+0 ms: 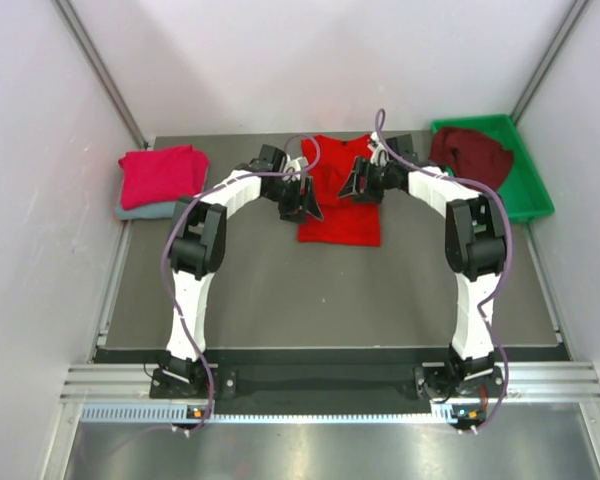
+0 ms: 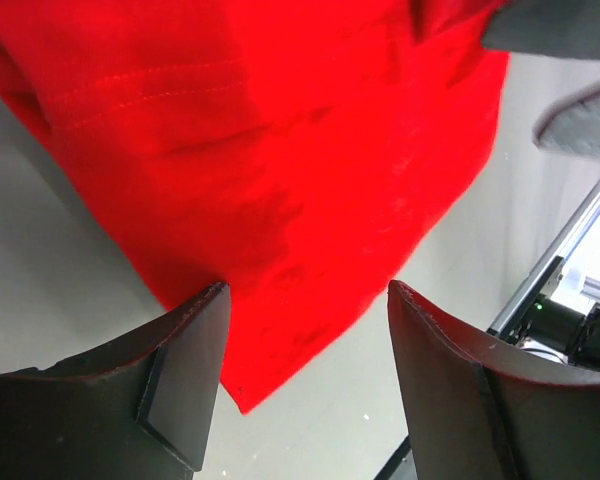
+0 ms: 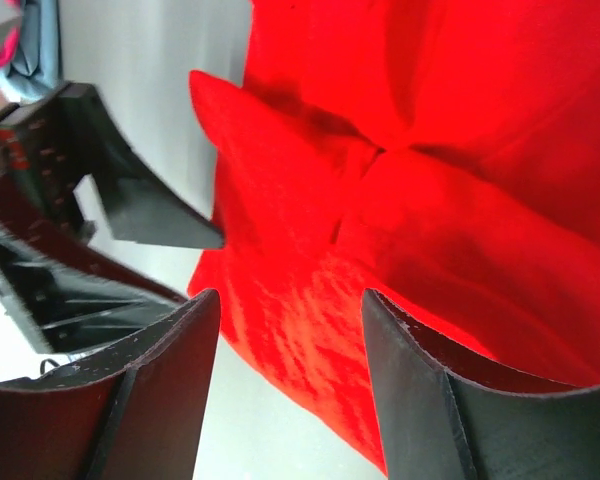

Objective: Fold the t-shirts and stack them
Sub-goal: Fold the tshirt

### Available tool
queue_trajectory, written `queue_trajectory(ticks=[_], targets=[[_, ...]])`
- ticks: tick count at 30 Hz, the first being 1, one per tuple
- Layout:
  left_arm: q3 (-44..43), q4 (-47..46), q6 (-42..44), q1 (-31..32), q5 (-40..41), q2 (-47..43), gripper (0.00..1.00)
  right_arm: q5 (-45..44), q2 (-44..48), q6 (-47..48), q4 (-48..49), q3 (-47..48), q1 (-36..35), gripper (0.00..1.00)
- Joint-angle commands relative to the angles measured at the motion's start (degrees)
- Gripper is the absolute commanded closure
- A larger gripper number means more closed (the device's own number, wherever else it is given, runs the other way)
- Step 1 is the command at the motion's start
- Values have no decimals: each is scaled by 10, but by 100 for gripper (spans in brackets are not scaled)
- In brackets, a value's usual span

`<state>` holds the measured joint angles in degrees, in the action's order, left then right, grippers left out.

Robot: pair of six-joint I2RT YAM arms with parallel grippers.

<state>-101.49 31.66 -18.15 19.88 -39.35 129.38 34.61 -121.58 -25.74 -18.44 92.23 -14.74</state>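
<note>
A bright red t-shirt lies partly folded at the table's back middle. My left gripper hovers at its left edge, jaws open, with a corner of the red cloth below and between the fingers. At the shirt's upper right, my right gripper also stands open over bunched red folds, gripping nothing. A crimson-pink t-shirt sits folded on a grey-blue one at the left. A dark maroon t-shirt lies crumpled in the tray.
The green plastic tray stands at the back right corner. White walls close in both sides and the back. The two grippers are close together; the left one's finger shows in the right wrist view.
</note>
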Motion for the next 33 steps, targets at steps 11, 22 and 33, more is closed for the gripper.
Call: queue_trajectory(ticks=[11, 22, 33], targets=[[6, -3, -5, 10, 19, 31, 32, 20, -38, -24, 36, -17, -26, 41], [21, -1, 9, 11, 36, 18, 33, -1, -75, -36, 61, 79, -24, 41], [-1, 21, 41, 17, 69, 1, 29, -30, -73, -18, 70, 152, 13, 39]])
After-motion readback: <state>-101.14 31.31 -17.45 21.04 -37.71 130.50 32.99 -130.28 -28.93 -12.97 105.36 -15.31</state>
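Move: Over the folded red t-shirt, the right hand has the upper layer's loose hem about 2 cm back, 3 cm to its left and 5 cm below. The shirt's far edge lies some 12 cm ahead and 2 cm left, its right edge level with the hand and roughly 8 cm to the right. For the left hand that hem is about 3 cm ahead, 5 cm right and 2 cm below; the shirt's near-left corner is some 9 cm back and 4 cm left, equally low. Sinking about 4 cm while easing back and slightly left, the right hand drops to the cloth behind the loose hem, then turns and sweeps some 9 cm forward towards the shirt's far edge, climbing as it goes and tipping its fingers up about 15 degrees. The left hand settles the last centimetre or so onto the near-left part and stays there, bearing on the shirt. Both grippers stay open. ##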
